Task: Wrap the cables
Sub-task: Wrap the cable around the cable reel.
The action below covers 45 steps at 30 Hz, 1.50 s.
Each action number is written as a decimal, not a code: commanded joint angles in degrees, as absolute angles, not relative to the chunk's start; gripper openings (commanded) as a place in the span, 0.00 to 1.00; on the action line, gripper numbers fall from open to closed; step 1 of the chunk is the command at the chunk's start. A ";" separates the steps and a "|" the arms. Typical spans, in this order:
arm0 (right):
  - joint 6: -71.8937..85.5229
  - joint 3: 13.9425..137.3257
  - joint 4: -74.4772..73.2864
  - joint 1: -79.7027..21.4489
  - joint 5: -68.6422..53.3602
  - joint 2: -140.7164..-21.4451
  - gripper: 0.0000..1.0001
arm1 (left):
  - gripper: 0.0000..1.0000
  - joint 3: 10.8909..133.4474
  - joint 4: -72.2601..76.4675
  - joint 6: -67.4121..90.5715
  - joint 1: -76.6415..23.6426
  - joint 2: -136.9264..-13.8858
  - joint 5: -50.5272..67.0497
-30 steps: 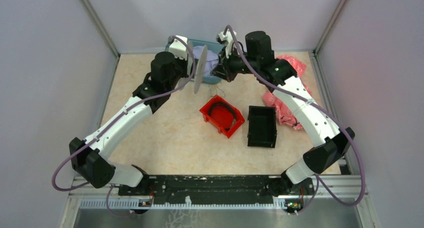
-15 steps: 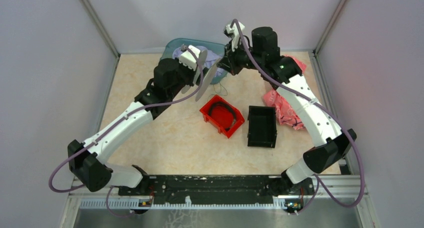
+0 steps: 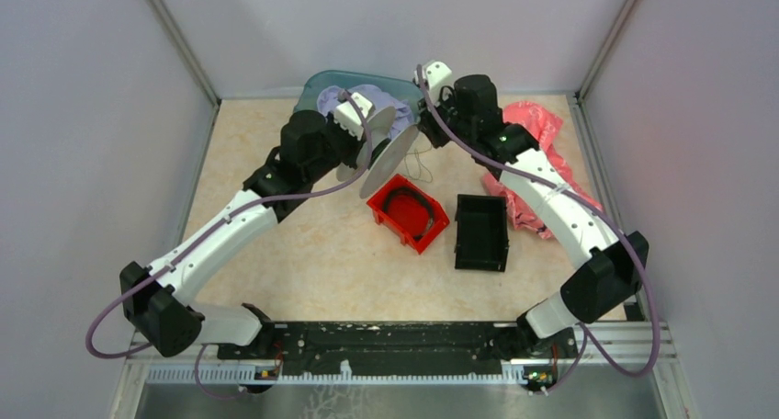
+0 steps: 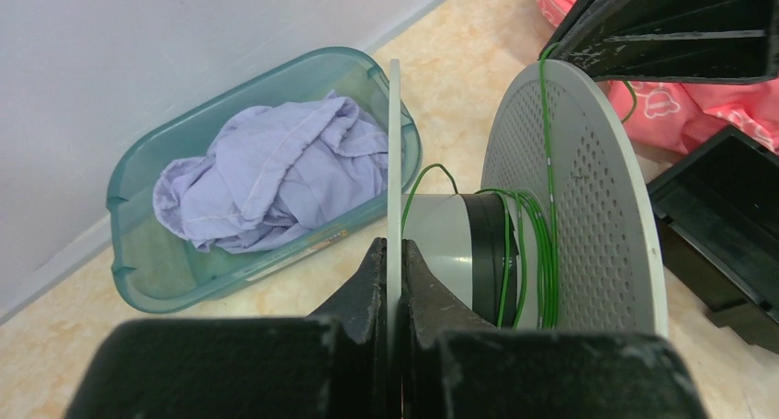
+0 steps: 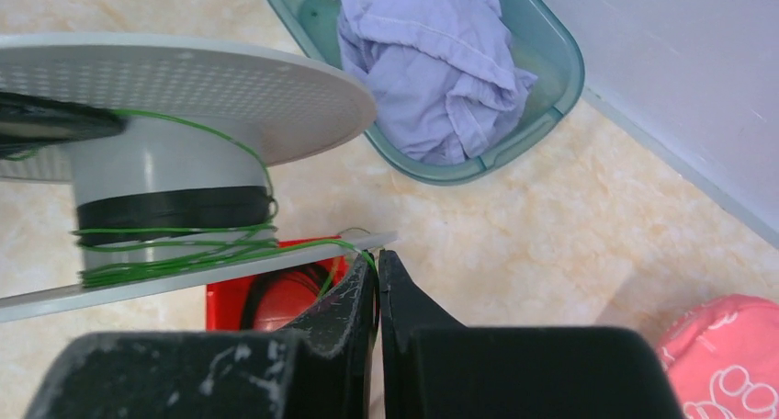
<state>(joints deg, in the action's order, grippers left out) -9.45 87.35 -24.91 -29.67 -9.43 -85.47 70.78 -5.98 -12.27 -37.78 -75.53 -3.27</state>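
My left gripper (image 4: 395, 246) is shut on the thin edge of one flange of the white spool (image 4: 588, 208), holding it above the table near the red bin. Thin green cable (image 4: 524, 244) is wound in several turns round the grey core, beside a black band. From those turns the green cable (image 5: 184, 249) runs over the flange edge into my right gripper (image 5: 378, 255), which is shut on it just beside the spool (image 5: 184, 88). In the top view the spool (image 3: 390, 157) hangs tilted between left gripper (image 3: 370, 136) and right gripper (image 3: 424, 125).
A teal basin (image 3: 317, 81) with a lilac cloth stands at the back wall. The red bin (image 3: 409, 212) holds a black coil, and a black bin (image 3: 480, 232) lies to its right. A pink cloth (image 3: 542, 125) lies at the back right.
The left arm has swung the spool right and down toward the red bin, turning its face to the camera. The right gripper has moved right alongside it, still pinching the cable.
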 commanded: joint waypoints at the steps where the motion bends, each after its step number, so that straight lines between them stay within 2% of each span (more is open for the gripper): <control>1: -11.52 84.31 -18.69 -27.64 -2.31 -82.66 0.05 | 0.00 71.54 -3.15 -10.96 -37.62 -72.69 -1.02; 7: -10.05 79.70 -15.84 -24.10 -5.90 -83.04 0.10 | 0.00 72.32 -3.84 -8.94 -37.12 -72.42 -0.67; 20: -5.98 75.37 -14.64 -18.49 -24.96 -87.19 0.19 | 0.00 72.90 -4.89 -3.47 -33.83 -72.08 5.24; 28: -5.47 74.08 -13.39 -15.46 -31.41 -85.86 0.29 | 0.00 75.07 -6.23 -1.45 -32.59 -72.13 6.26; 35: -3.27 72.99 -10.66 -12.26 -37.60 -87.75 0.45 | 0.00 79.01 -8.24 1.00 -31.41 -72.63 8.16; 45: -1.93 69.64 -2.51 -11.35 -50.42 -93.78 0.51 | 0.00 82.60 -9.62 5.26 -28.83 -72.93 13.10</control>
<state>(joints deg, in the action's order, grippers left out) -3.36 71.20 -9.17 -11.70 -42.06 -91.88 79.05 -12.19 2.22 -29.93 -74.65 9.89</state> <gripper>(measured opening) 0.494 0.041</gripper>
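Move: The green cable is still between the right hand's barely parted fingertips. The cable reel's hub lies from that hand about 10 cm left and 3 cm back, slightly below; the red box is 11 cm left, 3 cm back and some 27 cm down. From the left hand, which holds the reel's near flange, the hub is about 6 cm right and 4 cm ahead, and that pinched cable is 15 cm right, 5 cm ahead. Right hand sinks about 10 cm and rightward, opening halfway off the cable; left raises its held reel 5 cm. ##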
